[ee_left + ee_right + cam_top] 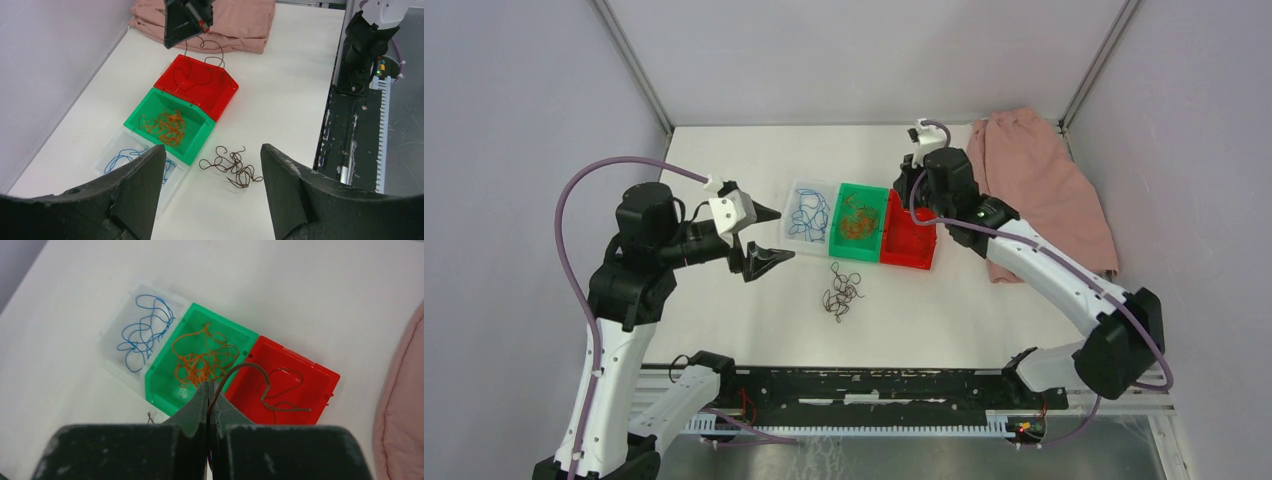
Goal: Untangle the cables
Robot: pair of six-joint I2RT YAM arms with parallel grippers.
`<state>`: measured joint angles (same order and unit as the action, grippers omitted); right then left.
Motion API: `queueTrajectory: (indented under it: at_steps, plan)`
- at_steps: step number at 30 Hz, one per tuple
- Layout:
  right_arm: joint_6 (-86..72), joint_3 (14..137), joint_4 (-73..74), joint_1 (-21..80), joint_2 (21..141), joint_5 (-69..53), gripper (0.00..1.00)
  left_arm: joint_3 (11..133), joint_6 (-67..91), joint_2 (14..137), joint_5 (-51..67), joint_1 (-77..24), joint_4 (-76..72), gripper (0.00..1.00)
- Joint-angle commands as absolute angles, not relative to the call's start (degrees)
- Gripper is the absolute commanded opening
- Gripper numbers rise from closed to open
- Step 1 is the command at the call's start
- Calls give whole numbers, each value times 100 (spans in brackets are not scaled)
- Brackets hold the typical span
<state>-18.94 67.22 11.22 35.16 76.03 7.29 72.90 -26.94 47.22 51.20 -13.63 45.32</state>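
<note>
A tangle of dark brown cables [841, 292] [231, 165] lies loose on the white table in front of three bins. Blue cables [809, 212] [145, 332] sit in the clear bin and orange cables [859, 220] [202, 360] in the green bin. My right gripper [208, 390] [187, 25] is shut on one dark brown cable [250, 365], which hangs down into the red bin [909, 245] [320, 385]. My left gripper [784, 234] [212, 150] hovers open and empty to the left of the loose tangle, above the table.
A folded pink cloth [1044, 190] [225, 20] lies at the back right, to the right of the red bin. The black mounting rail [864, 390] runs along the near edge. Grey walls close in the left, right and back sides.
</note>
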Motion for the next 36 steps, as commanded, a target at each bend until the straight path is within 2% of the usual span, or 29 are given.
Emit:
queueTrajectory:
  at_steps: [1, 8, 15, 18, 25, 27, 30, 36]
  plan:
    - [-1619, 7045, 805, 3480, 8265, 1063, 1, 7418, -2848, 4685, 5238, -1371, 4368, 76]
    - [-1277, 7236, 348, 3309, 9271, 1204, 0, 7419, -2843, 4687, 5213, -1373, 4360, 77]
    - [-1308, 7629, 524, 2981, 9883, 1328, 1, 7427, -2884, 4702, 5151, -1373, 4365, 76]
    - [-1492, 7917, 1045, 2871, 10162, 833, 7, 7427, -2901, 4733, 5155, -1367, 4368, 76]
    - [-1970, 7871, 1718, 2839, 10044, 587, 39, 7401, -2935, 4729, 5176, -1371, 4368, 77]
    - [-2051, 7883, 1843, 2799, 9917, 589, 44, 7395, -2936, 4716, 5192, -1373, 4370, 76]
    - [-2096, 8111, 2144, 2761, 9767, 503, 48, 7383, -2939, 4702, 5203, -1375, 4368, 76]
    - [-2168, 8498, 2857, 2703, 9526, 501, 45, 7400, -2961, 4686, 5194, -1381, 4368, 77]
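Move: The dark cable is already pinched in the right fingers, its lower part hanging into the red bin it is bound for, whose middle lies about 5 cm ahead, 4 cm right and 23 cm below that hand. The green bin adjoins it, some 5 cm ahead and 6 cm left of the hand; the loose dark cable lies roughly 7 cm back and 8 cm left. From the left hand the red bin is about 22 cm ahead, 18 cm right and 34 cm down. The dark cable is lowered into the red bin by the right hand, which sinks quickly about 12 cm while reaching some 9 cm forward, rolling slightly. Near the forward end the shut fingers open to about half and let go; the hand then draws back around 3 cm, drifting a little right, and tips its fingers down some 20 degrees, staying above the bins and rising slightly at the last. ##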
